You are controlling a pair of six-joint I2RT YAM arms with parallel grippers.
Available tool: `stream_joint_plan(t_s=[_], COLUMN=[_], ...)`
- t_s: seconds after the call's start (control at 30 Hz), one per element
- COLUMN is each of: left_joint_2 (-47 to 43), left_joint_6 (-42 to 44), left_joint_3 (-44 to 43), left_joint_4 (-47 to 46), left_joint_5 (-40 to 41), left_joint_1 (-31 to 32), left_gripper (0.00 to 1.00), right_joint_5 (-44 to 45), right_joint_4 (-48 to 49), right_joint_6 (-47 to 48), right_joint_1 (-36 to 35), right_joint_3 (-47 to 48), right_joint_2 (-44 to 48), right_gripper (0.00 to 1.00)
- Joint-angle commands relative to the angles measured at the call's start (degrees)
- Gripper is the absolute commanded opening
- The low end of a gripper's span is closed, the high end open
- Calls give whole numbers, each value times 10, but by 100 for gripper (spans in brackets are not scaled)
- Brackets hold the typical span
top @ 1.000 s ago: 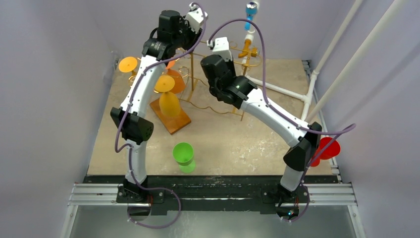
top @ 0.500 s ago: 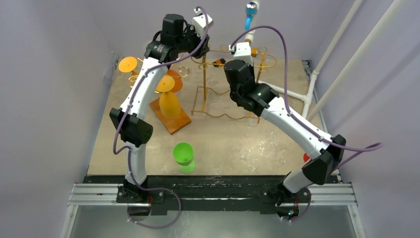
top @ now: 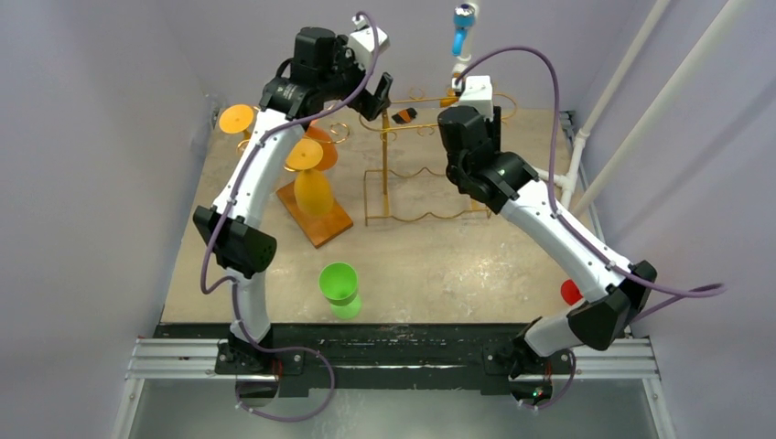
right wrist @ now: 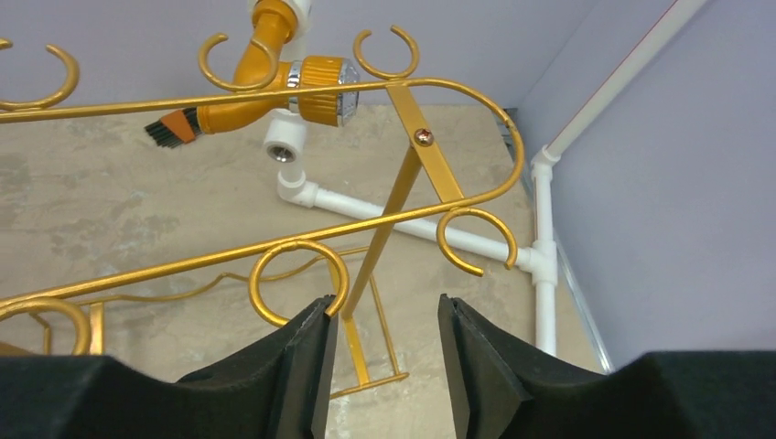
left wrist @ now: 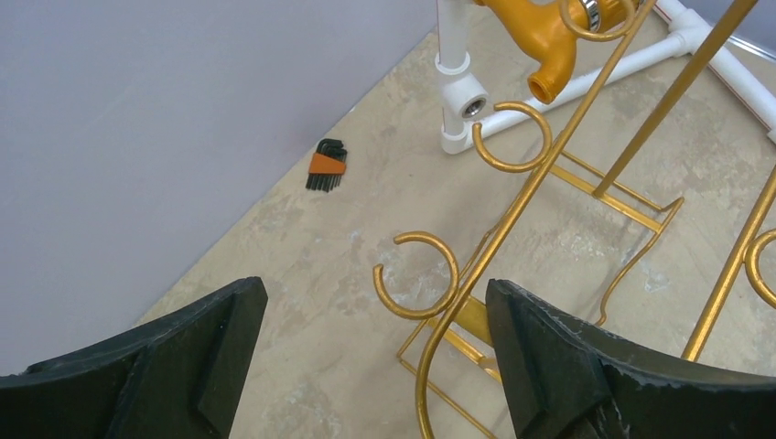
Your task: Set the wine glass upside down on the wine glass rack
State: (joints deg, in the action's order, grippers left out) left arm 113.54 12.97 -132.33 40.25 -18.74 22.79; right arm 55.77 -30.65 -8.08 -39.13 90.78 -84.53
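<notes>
The gold wire wine glass rack [top: 383, 178] stands upright at the back middle of the table. My left gripper [left wrist: 375, 311] hovers open over its left end, the curved top rail [left wrist: 512, 215] passing between the fingers, untouched. At the rack's right end my right gripper [right wrist: 384, 315] is open partway, a ring hook [right wrist: 298, 279] against its left fingertip and the post [right wrist: 389, 229] beyond the gap. A green wine glass [top: 340, 288] stands upright near the front edge. A red wine glass [top: 571, 292] peeks out behind the right arm.
A wooden stand [top: 316, 219] at the left carries yellow [top: 313, 187] and orange [top: 236, 119] glasses upside down. White pipe frame [top: 549, 174] with a yellow fitting [right wrist: 274, 91] runs along the back right. A hex-key set [left wrist: 327, 165] lies by the back wall.
The rack, tilted and carried a second ago, now stands upright further right. Both grippers have opened and let go of it. The right arm swung right, covering most of the red glass.
</notes>
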Motion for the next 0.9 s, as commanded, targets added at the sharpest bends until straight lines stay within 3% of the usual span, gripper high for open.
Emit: stream_joint_plan(t_s=[0.0,0.13,0.37,0.47,0.6,0.73,0.87], left_joint_2=[-33,-74,-122,-157,-195,-202,-212], left_joint_6=[-15,-28,-53,-45,-36,-29,-19], left_joint_3=[-59,-46,-71,-23,74,75,37], left_joint_4=[43,22,32,36,35,58,98], left_joint_5=[40,81,107,93,68,68,62], left_joint_1=[-5,-6,-10,-10,-10,-10,-10], left_gripper=[100,100,100,100,100,100,100], right_joint_5=[-23,-40,-57,-45,-63,-89,-118], right_joint_4=[-27,-57,-169,-188,-175,-145,-177], right_joint_6=[-28,-45,-102,-124,-124,-112,-121], right_joint_1=[0,-32,-174,-176,-126,-125,-206], right_joint_3=[23,43,122,94,26,-2,36], right_joint_2=[52,72,36,47,95,136,113], right_gripper=[54,60,69,72,73,70,72])
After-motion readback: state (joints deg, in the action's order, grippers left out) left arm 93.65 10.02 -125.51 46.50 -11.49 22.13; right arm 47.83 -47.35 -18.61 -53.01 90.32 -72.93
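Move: From the right hand, the top of the long gold rack has its middle roughly 5 cm ahead, 8 cm left and a little below; the yellow tap stands some 22 cm ahead, about 2 cm left. From the left hand, that rack top's middle lies about 12 cm right and 5 cm back. On that hand's other side are the round rack's top, about 13 cm left and 10 cm back, and a hanging yellow glass, 14 cm left and 14 cm back. Both hands, already off their grip, draw away from the long rack. The left, fingers wide open, backs off about 9 cm, shifts left towards the round rack and climbs some 12 cm before sinking 3. The right opens further as it pulls back about 10 cm, swinging left and up, then partly returning right and down, turning roughly 20 degrees counter-clockwise. ##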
